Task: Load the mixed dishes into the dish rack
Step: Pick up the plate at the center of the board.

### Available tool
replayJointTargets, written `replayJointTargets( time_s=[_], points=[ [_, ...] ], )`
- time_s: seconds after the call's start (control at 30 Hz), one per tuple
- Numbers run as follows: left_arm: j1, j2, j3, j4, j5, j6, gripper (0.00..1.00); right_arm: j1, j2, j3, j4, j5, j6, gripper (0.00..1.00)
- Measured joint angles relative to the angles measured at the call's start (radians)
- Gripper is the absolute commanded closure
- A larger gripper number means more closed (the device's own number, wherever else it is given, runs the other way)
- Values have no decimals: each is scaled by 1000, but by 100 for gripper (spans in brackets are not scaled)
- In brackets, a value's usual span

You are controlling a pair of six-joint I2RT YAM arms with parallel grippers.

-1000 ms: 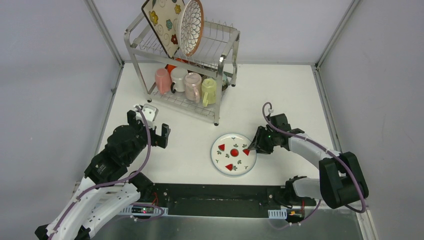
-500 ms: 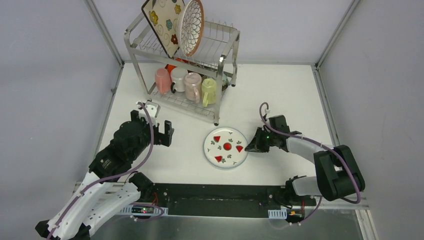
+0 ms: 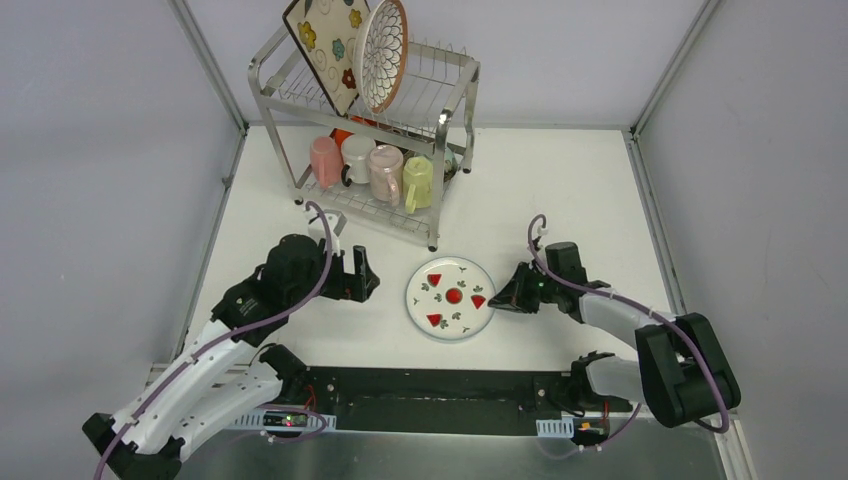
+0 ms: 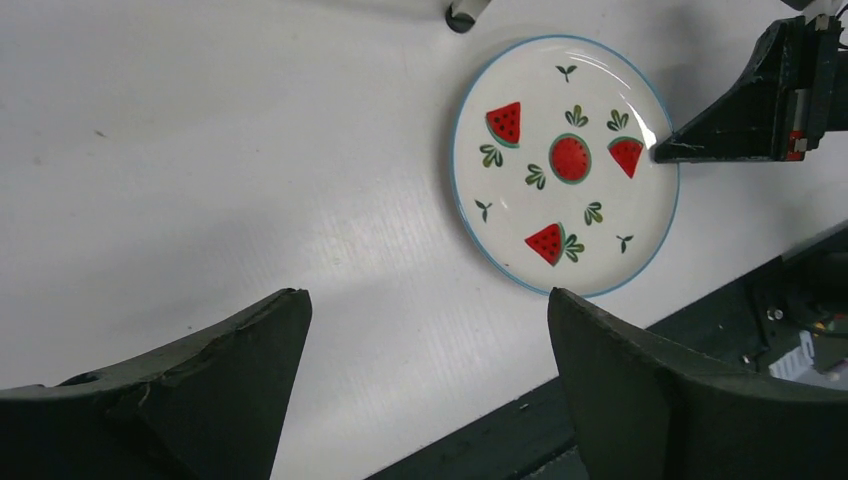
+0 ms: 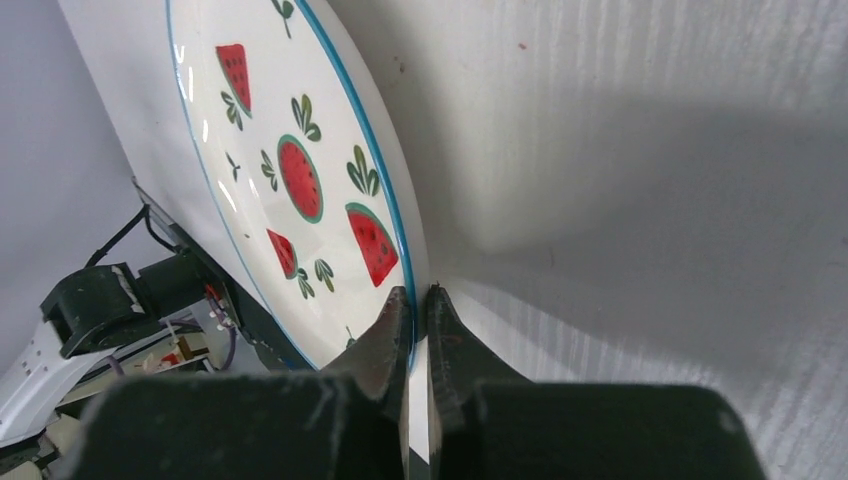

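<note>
The white red-marked plate (image 3: 450, 297) (image 4: 565, 165) (image 5: 300, 180), blue-rimmed with watermelon slices, is on the table below the dish rack (image 3: 440, 190). My right gripper (image 3: 499, 299) (image 5: 418, 292) is shut on the plate's right rim, one finger over it and one under. To the plate's left, my left gripper (image 3: 368, 280) (image 4: 426, 295) is open, empty and above the table. On the rack's top tier stand the square floral plate (image 3: 322, 40) and the petal-pattern plate (image 3: 382, 52). Its lower tier holds several mugs (image 3: 385, 172).
A black strip (image 3: 440, 385) carrying the arm bases runs along the near edge, close below the plate. An orange bowl (image 3: 342, 133) peeks out behind the mugs. Grey walls close in the table on the left, right and far sides.
My right gripper has shut on the plate's rim, and the plate has slid left and slightly up. The left arm has swung right, toward the plate.
</note>
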Motion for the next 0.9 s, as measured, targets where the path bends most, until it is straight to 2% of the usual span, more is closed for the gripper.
replayJointTargets(
  time_s=[0.23, 0.5, 0.73, 0.9],
  points=[
    [0, 100, -44, 69, 95, -99, 11, 7, -50, -58, 101, -50, 98, 100],
    [0, 196, -110, 195, 149, -180, 16, 76, -142, -83, 140, -60, 173, 100],
    [0, 313, -171, 276, 158, -224, 24, 129, -224, -114, 174, -61, 222, 100],
    [0, 368, -179, 337, 192, -246, 33, 138, -267, -137, 180, -61, 243, 100]
  ],
)
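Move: The plate's right rim is already pinched in the right hand; its middle lies about 9 cm left and 1 cm ahead of that hand, roughly level in height. From the left hand it is some 16 cm right, straight across, and about 17 cm below. The rack's nearest foot is some 12 cm ahead and 12 cm left of the right hand, with the green mug roughly 24 cm ahead and 16 cm left. Right hand lifts the pinched plate about 5 cm, leftward and back; left hand drops 10 cm towards its rim, partly closing. ##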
